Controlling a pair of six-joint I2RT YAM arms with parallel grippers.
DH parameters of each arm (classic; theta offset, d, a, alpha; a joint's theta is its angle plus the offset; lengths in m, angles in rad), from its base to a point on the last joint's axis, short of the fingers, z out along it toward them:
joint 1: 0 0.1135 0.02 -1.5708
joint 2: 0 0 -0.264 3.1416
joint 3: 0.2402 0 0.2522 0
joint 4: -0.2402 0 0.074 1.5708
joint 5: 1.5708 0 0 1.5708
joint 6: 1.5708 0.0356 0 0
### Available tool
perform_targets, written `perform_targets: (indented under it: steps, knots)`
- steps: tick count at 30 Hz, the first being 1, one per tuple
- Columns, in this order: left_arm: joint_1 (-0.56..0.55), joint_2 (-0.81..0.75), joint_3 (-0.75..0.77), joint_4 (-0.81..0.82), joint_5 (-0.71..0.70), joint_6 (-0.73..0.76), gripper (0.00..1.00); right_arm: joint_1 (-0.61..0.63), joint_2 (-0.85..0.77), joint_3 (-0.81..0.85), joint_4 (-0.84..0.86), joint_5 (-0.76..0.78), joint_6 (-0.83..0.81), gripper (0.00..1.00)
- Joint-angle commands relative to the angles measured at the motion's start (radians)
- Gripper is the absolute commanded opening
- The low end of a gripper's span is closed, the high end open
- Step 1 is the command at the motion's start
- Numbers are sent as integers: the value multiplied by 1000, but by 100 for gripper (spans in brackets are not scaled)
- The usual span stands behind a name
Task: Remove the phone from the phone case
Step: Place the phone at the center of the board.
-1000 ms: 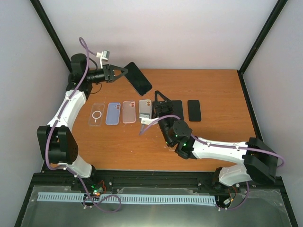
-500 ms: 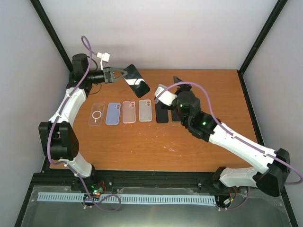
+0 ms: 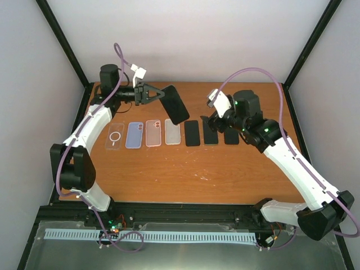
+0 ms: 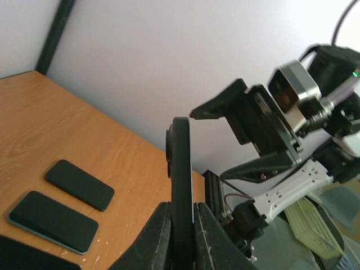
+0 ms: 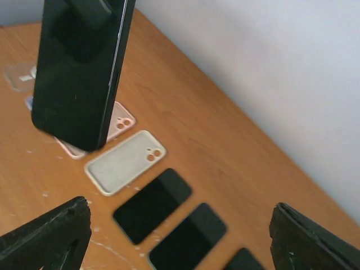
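My left gripper is shut on the upper end of a black phone and holds it in the air above the back of the table, tilted down to the right. In the left wrist view the phone stands edge-on between the jaws of that gripper; I cannot tell its case from the phone. My right gripper hangs open to its right, empty and facing it. In the right wrist view the phone fills the upper left, beyond the wide-open right gripper.
A row lies on the wooden table: a clear case, a blue case, a pink case, a whitish case, then three bare black phones. Black frame posts stand at the corners.
The left arm has carried the held phone to the right. The right arm has swung a little to the right, now facing the phone.
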Motion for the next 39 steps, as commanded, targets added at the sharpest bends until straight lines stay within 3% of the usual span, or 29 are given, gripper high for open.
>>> perform_targets:
  steps: [1, 13, 19, 26, 30, 32, 35, 38, 39]
  knots:
    - [-70, -5, 37, 20, 53, 87, 0, -68, 4, 47, -99, -294, 173, 84]
    - [-219, -2, 55, 40, 42, 99, 1, -176, 25, 36, -72, -594, 370, 75]
    - [-242, 7, 50, 102, 35, 45, 1, -178, 34, 9, -41, -713, 411, 65]
    - [-269, 19, 56, 123, 33, 27, 1, -178, 43, -3, -19, -754, 431, 35]
    - [-272, 24, 56, 148, 33, 3, 0, -178, 55, -5, -19, -776, 441, 29]
    - [-272, 25, 56, 150, 32, 0, 0, -179, 56, -6, -19, -779, 442, 16]
    - [-272, 23, 53, 150, 28, 0, 0, -197, 59, -9, -13, -792, 462, 4]
    - [-272, 20, 52, 145, 14, -2, 2, -240, 65, -15, -1, -830, 492, 3]
    - [-272, 19, 53, 141, 4, -1, 11, -255, 66, -16, 3, -840, 502, 3]
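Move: The left hand already holds the black phone by its upper left part; the phone's middle lies about 5 cm to its right, 3 cm back and 2 cm below. From the open right hand that middle is roughly 13 cm left, 2 cm ahead and 1 cm up. On the table some 25 cm below the right hand and 4 cm ahead lie the left table phone, 5 cm left, the middle table phone, 4 cm right, and the pale case, 15 cm left. Rightward about 9 cm and back about 7, the left hand carries the phone towards the right hand, turning some 15 degrees clockwise and keeping its pinch. The right hand draws back about 5 cm and edges left, swings round by nearly 50 degrees until its fingers point left and a little down, then closes from wide open and pinches the phone's right long edge. ##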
